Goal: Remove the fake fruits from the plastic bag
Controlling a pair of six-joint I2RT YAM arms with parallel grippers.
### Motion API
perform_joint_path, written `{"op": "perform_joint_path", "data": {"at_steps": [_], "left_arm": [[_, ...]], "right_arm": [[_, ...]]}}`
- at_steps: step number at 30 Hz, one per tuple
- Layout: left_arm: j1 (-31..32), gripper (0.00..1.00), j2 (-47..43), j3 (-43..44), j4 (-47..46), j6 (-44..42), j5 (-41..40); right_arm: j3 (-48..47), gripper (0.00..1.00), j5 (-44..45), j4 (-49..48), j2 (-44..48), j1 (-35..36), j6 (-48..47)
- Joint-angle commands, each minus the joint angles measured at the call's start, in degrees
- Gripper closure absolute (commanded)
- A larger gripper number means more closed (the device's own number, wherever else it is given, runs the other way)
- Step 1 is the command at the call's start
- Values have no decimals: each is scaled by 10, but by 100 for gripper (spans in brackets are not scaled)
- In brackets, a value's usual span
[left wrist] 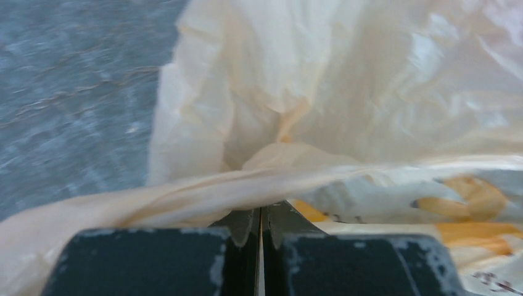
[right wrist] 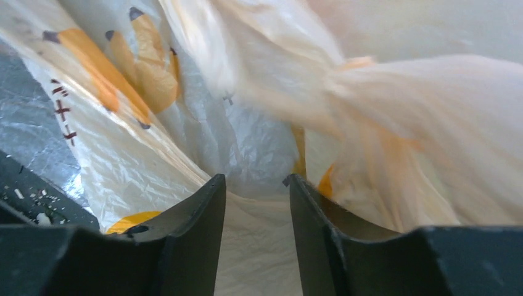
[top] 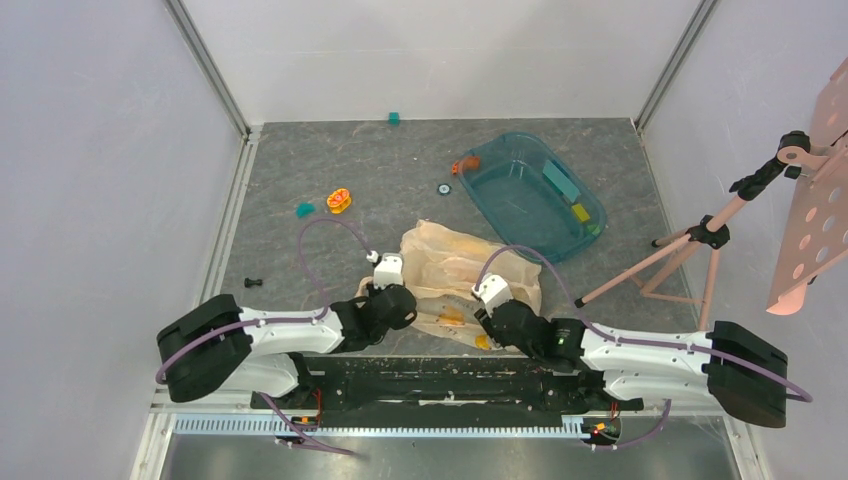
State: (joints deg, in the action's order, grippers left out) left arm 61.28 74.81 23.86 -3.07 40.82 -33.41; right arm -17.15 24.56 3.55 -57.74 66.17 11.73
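The pale peach plastic bag (top: 455,270) lies crumpled on the grey table between my two arms. My left gripper (top: 410,300) sits at its left edge. In the left wrist view its jaws (left wrist: 260,213) are shut on a twisted fold of the plastic bag (left wrist: 345,80). My right gripper (top: 480,322) is at the bag's near right corner. It stands open (right wrist: 256,182), and loose film of the bag (right wrist: 259,135) lies in the gap between its fingers. The fake fruits are hidden. Yellow and orange patches show through the film, print or fruit I cannot tell.
A teal transparent tub (top: 535,195) holding small blocks stands at the back right. An orange-yellow ring toy (top: 340,200) and a teal block (top: 305,209) lie at the back left. A pink stand (top: 700,240) leans in from the right. White walls enclose the table.
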Motion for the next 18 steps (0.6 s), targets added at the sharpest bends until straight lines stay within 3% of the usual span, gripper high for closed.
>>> {"op": "perform_joint_path", "data": {"at_steps": [1,11,15,18], "left_arm": [[-21,98,-33,21,121,92,-90],[-62,98,-66,9,167,105,-90],[-65,98,-98,4,186,106,-91],[-64,98,-144,-3,183,90,-76]], "right_arm": [[-34,52,84,58,8,2,51],[-50,39,180,161,65,2,153],[-41,38,156,127,81,2,135],[-38,39,89,58,84,2,81]]}}
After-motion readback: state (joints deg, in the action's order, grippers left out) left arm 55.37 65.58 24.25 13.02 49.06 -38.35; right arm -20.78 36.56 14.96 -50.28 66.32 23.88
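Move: The left hand already pinches the plastic bag's left edge; the bag's middle lies about 16 cm to its right, 2 cm back and roughly level. An orange toy stands some 16 cm ahead and 10 cm left of this hand. From the right hand, partly open and holding nothing, the bag's middle is about 8 cm left, 4 cm ahead and 1 cm below; the teal tray is 24 cm ahead and 6 cm right. The left hand drags the pinched bag edge about 6 cm left; the right rises rightward, opening wider. ##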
